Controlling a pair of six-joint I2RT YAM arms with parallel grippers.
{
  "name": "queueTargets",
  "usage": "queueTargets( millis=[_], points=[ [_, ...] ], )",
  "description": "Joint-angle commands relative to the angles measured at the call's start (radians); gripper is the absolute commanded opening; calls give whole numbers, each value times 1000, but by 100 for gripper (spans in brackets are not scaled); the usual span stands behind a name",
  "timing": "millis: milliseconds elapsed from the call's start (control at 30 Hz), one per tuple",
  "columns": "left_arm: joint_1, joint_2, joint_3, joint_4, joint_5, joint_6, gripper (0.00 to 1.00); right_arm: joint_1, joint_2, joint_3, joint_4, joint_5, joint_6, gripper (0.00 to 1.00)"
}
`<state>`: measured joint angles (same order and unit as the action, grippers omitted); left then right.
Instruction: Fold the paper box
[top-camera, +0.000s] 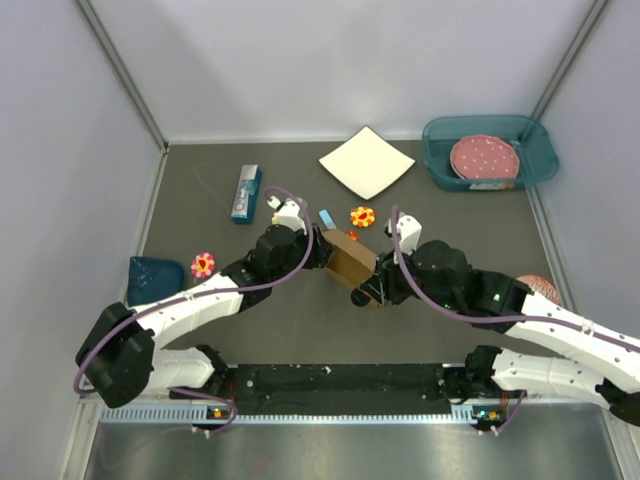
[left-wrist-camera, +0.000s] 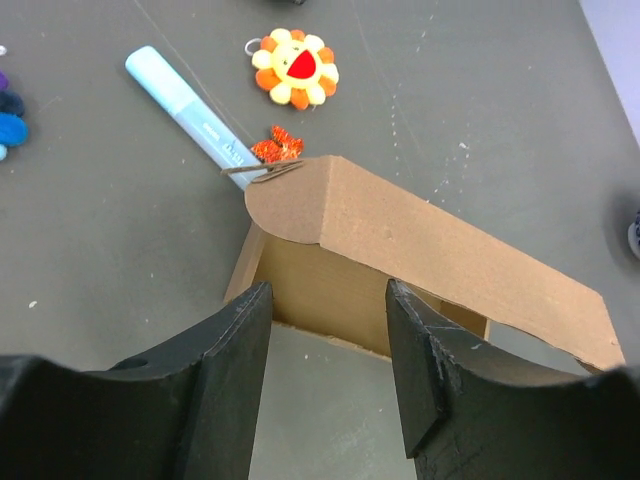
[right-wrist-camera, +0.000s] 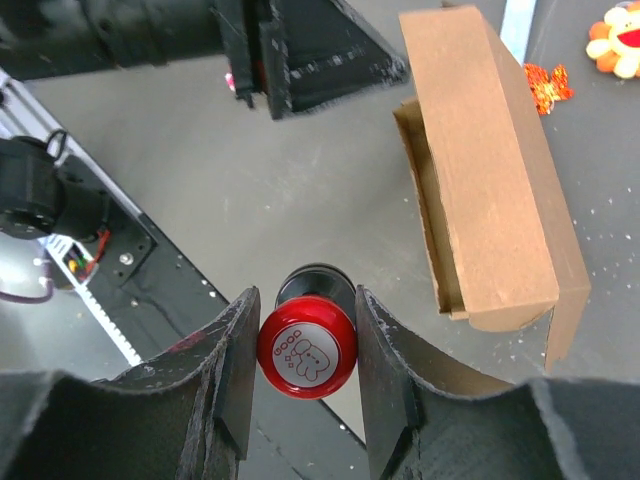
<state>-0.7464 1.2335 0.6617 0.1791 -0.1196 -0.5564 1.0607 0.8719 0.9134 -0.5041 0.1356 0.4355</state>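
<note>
The paper box (top-camera: 350, 265) is brown cardboard, folded into a long hollow shape, and lies mid-table between the two arms. Its lid with a rounded corner tab (left-wrist-camera: 290, 200) stands slightly raised, so one long side (right-wrist-camera: 425, 200) gapes. My left gripper (left-wrist-camera: 328, 300) is open just in front of the paper box (left-wrist-camera: 430, 250), with only bare table between its fingers. My right gripper (right-wrist-camera: 307, 295) is shut on a red-topped round stamp (right-wrist-camera: 307, 345), just beside the box's open side (top-camera: 365, 295).
Beyond the box lie a light blue pen (left-wrist-camera: 190, 120), an orange flower toy (left-wrist-camera: 295, 68) and a small orange scrap (left-wrist-camera: 277, 148). Further off are a white square sheet (top-camera: 366, 162), a small blue carton (top-camera: 246, 193), a teal bin (top-camera: 440, 160) and a second flower toy (top-camera: 203, 264).
</note>
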Motion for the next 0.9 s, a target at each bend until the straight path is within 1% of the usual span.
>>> queueTargets(
  millis=[0,167,400,533,867],
  points=[
    [4,-8,64,40,9,-8,55,16,-1,-31,68,65,-1,4],
    [5,12,113,31,15,1,55,19,24,-59,91,111,-18,3],
    [5,40,142,26,12,6,55,30,82,-36,99,219,-70,2],
    [7,-11,105,23,-12,4,56,30,107,-22,108,229,-83,2],
    [5,-157,-7,5,-40,-5,56,30,223,-13,108,398,-95,1]
  ],
)
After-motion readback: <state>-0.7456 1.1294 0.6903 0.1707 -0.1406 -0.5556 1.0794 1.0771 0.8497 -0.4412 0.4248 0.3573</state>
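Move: The right hand already holds the black bottle by its red cap; the box's middle is about 14 cm ahead of that hand, 3 cm to its left and 19 cm below. The orange candy lies beyond the box, roughly 24 cm ahead and 4 cm left of the right hand, and the flower toy some 31 cm ahead, 1 cm left. From the open left hand, the box's middle is about 2 cm ahead, 6 cm right and 10 cm below. The right hand keeps its grip on the red cap and lowers the bottle about 7 cm while carrying it roughly 5 cm forward, towards the open near side of the box, tipping its fingers further down and turning slightly clockwise, some 20 degrees in all, so that the bottle's base comes close under the lid's edge. The left hand, its fingers staying half open, rises about 5 cm, edging forward and right at first and then drawing back by as much, with no touch on the box to be seen. ##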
